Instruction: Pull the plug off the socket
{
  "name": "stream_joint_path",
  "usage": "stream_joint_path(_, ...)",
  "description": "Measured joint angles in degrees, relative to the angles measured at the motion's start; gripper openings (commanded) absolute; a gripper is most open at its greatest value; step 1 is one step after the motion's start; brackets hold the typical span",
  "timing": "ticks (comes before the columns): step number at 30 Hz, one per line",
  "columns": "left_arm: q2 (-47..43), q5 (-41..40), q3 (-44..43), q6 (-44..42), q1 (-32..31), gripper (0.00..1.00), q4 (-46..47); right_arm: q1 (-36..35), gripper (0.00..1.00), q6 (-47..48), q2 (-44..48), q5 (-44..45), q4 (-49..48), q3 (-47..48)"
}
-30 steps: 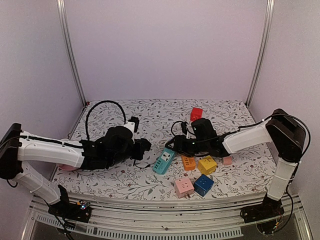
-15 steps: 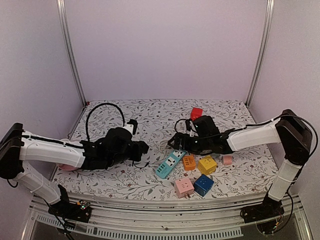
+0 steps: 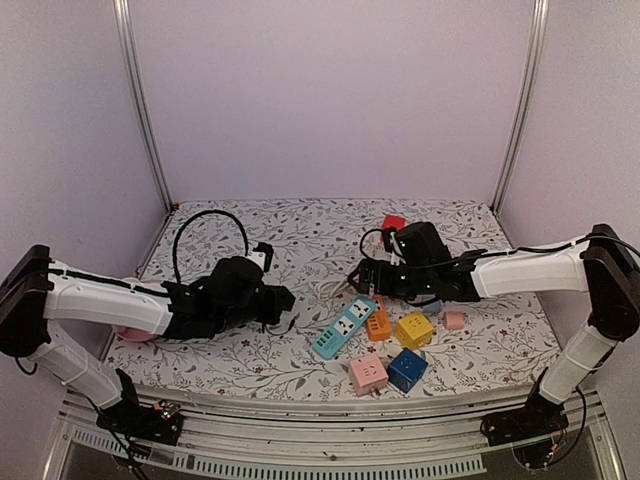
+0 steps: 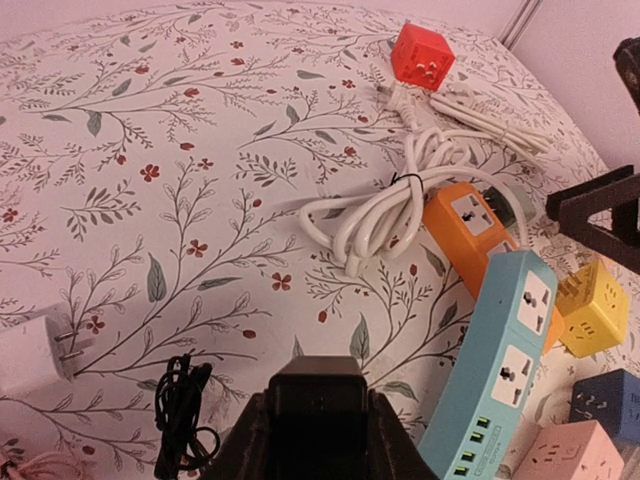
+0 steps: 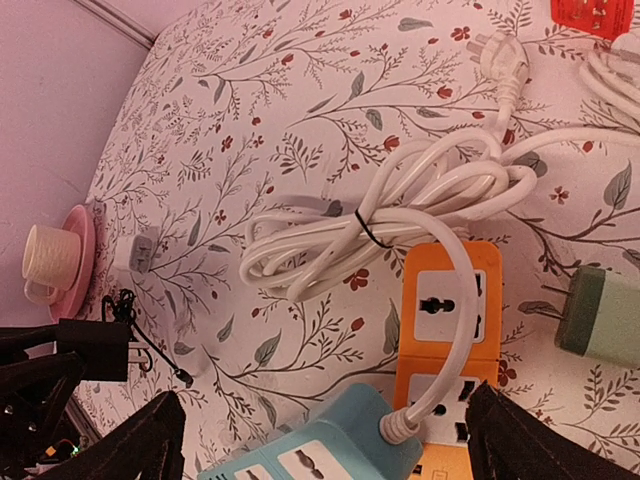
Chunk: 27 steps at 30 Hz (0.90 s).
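The socket is a light-blue power strip [image 3: 345,327] lying flat on the flowered table, also seen in the left wrist view [image 4: 500,360] and the right wrist view [image 5: 320,445]. My left gripper [image 3: 283,300] [image 4: 320,400] is a little to its left, shut on a black plug [image 4: 320,385] that is clear of the strip. A black cable [image 3: 210,222] loops back from it. My right gripper [image 3: 375,280] [image 5: 325,440] hovers open over the strip's cord end, holding nothing.
An orange strip [image 3: 377,323] and a bundled white cord [image 5: 400,215] lie beside the blue strip. Yellow [image 3: 414,328], blue [image 3: 407,368] and pink [image 3: 368,373] cube sockets sit in front, a red one [image 3: 393,225] behind. A cup on a pink saucer [image 5: 60,260] stands far left.
My right gripper has opened, let go of the blue strip and drawn back to the right. The strip has slid slightly right. The left gripper has pulled back a little with the black plug.
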<state>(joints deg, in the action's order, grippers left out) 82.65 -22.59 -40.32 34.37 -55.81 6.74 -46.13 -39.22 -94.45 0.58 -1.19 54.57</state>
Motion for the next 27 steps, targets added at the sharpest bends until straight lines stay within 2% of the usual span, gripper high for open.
stream_joint_path(14,5.9,6.0,0.0,-0.3,5.3,0.27,2.2,0.0,0.99,1.0,6.8,3.5,3.3,-5.2)
stream_joint_path(23,7.9,9.8,-2.6,-1.4,7.9,0.49,2.8,0.0,0.99,1.1,14.8,6.6,4.9,-8.9)
stream_joint_path(27,8.0,10.5,-3.4,-1.5,8.0,0.55,3.3,0.0,0.99,1.2,17.7,8.2,5.8,-9.5)
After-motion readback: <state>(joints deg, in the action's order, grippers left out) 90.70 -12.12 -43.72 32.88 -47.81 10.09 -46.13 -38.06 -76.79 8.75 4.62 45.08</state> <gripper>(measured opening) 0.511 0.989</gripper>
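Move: The left hand still holds the black plug; the bare table patch it is being taken to lies about 4 cm ahead and 7 cm below. From that hand, the bundled black cord is some 5 cm left and 3 cm ahead, the white cable coil 9 cm ahead and 10 cm right, the teal power strip 11 cm right and 3 cm back. The open right hand has the strip 7 cm back, 3 cm left and 5 cm below, and the green plug 8 cm right, 2 cm ahead. Letting go of the black plug over the bare table, the left hand first sinks about 4 cm while reaching forward, then opens its fingers to roughly half and lifts a little, still easing forward. The right hand, empty and wide open, draws off from the teal strip, some 6 cm to the right, up and slightly back. ##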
